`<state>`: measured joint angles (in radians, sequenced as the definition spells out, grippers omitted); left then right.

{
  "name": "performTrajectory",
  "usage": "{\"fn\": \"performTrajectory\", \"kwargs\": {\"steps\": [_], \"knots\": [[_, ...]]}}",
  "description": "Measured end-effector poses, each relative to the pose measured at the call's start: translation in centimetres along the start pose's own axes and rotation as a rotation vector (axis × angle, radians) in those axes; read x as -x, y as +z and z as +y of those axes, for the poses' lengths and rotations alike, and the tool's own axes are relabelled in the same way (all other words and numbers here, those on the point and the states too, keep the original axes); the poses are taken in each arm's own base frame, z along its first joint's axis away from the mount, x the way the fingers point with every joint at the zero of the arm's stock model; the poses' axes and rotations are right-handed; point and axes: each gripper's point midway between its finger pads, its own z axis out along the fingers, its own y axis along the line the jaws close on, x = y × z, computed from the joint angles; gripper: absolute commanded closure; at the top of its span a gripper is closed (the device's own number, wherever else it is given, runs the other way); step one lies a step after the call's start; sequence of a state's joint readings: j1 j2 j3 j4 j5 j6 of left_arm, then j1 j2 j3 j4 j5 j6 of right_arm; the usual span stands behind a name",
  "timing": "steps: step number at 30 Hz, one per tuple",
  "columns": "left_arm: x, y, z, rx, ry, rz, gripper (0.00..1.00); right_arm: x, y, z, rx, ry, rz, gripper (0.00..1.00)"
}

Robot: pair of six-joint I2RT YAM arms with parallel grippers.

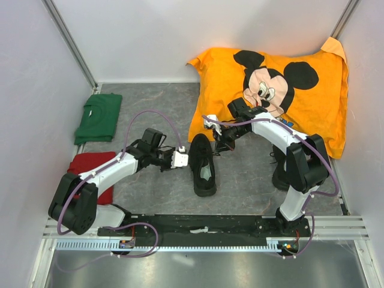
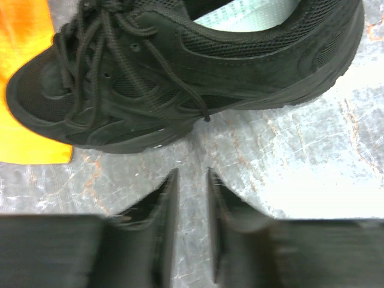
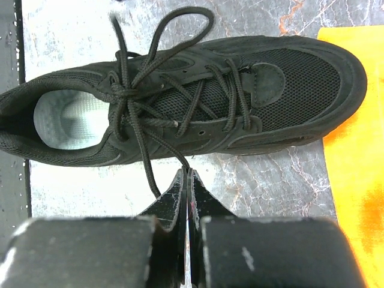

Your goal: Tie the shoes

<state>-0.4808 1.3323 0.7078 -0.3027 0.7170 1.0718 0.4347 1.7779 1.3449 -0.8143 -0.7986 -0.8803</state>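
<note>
One black shoe (image 1: 203,165) lies on the grey floor between my arms, pale insole showing. The other shoe (image 1: 279,174) stands partly hidden behind the right arm. My left gripper (image 1: 180,159) hovers just left of the middle shoe. In the left wrist view its jaws (image 2: 192,172) stand slightly apart with only floor between them, and the shoe (image 2: 180,78) and a loose lace end (image 2: 203,114) lie just beyond. My right gripper (image 3: 188,173) is shut on a lace strand (image 3: 171,150) running from the knot on the shoe (image 3: 270,96). One lace loop (image 3: 180,24) lies on the shoe's far side.
An orange Mickey Mouse cloth (image 1: 276,78) fills the back right, its edge close to the shoe's toe (image 3: 354,180). A folded green cloth (image 1: 99,117) and a red cloth (image 1: 90,165) lie at the left. White walls enclose the floor; a metal rail (image 1: 204,243) runs along the front.
</note>
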Motion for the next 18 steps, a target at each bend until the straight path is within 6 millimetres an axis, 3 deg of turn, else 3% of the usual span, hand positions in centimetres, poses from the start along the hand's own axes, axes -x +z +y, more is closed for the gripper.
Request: {"fn": "performTrajectory", "kwargs": {"steps": [4, 9, 14, 18], "knots": [[0.1, -0.8, 1.3, 0.049, -0.004, -0.016, 0.53, -0.1, 0.0, 0.1, 0.002, -0.001, 0.005, 1.00], [0.7, -1.7, 4.7, 0.148, 0.031, -0.030, 0.48, -0.1, 0.0, -0.1, -0.004, -0.001, 0.006, 1.00], [2.6, -1.0, 8.7, 0.179, 0.083, -0.063, 0.44, 0.2, 0.0, -0.4, -0.020, 0.010, -0.003, 1.00], [3.5, 0.4, 8.8, 0.148, 0.115, -0.087, 0.43, 0.6, -0.1, -0.7, -0.036, 0.018, -0.015, 1.00]]}}
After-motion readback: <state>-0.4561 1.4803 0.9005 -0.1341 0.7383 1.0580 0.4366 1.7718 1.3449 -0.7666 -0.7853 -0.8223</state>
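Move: The shoe's free lace loop lies about 6 cm ahead of the left hand, 8 cm to its right and slightly higher. The knot is some 2 cm ahead and 12 cm right; the orange cloth's near corner is 12 cm ahead, 8 cm right and lower. From the right hand, which still grips a lace, the loop is 11 cm left and 1 cm ahead. Left hand sweeps about 8 cm forward, rising 5, then veers right towards the loop, fingers opening about halfway. ##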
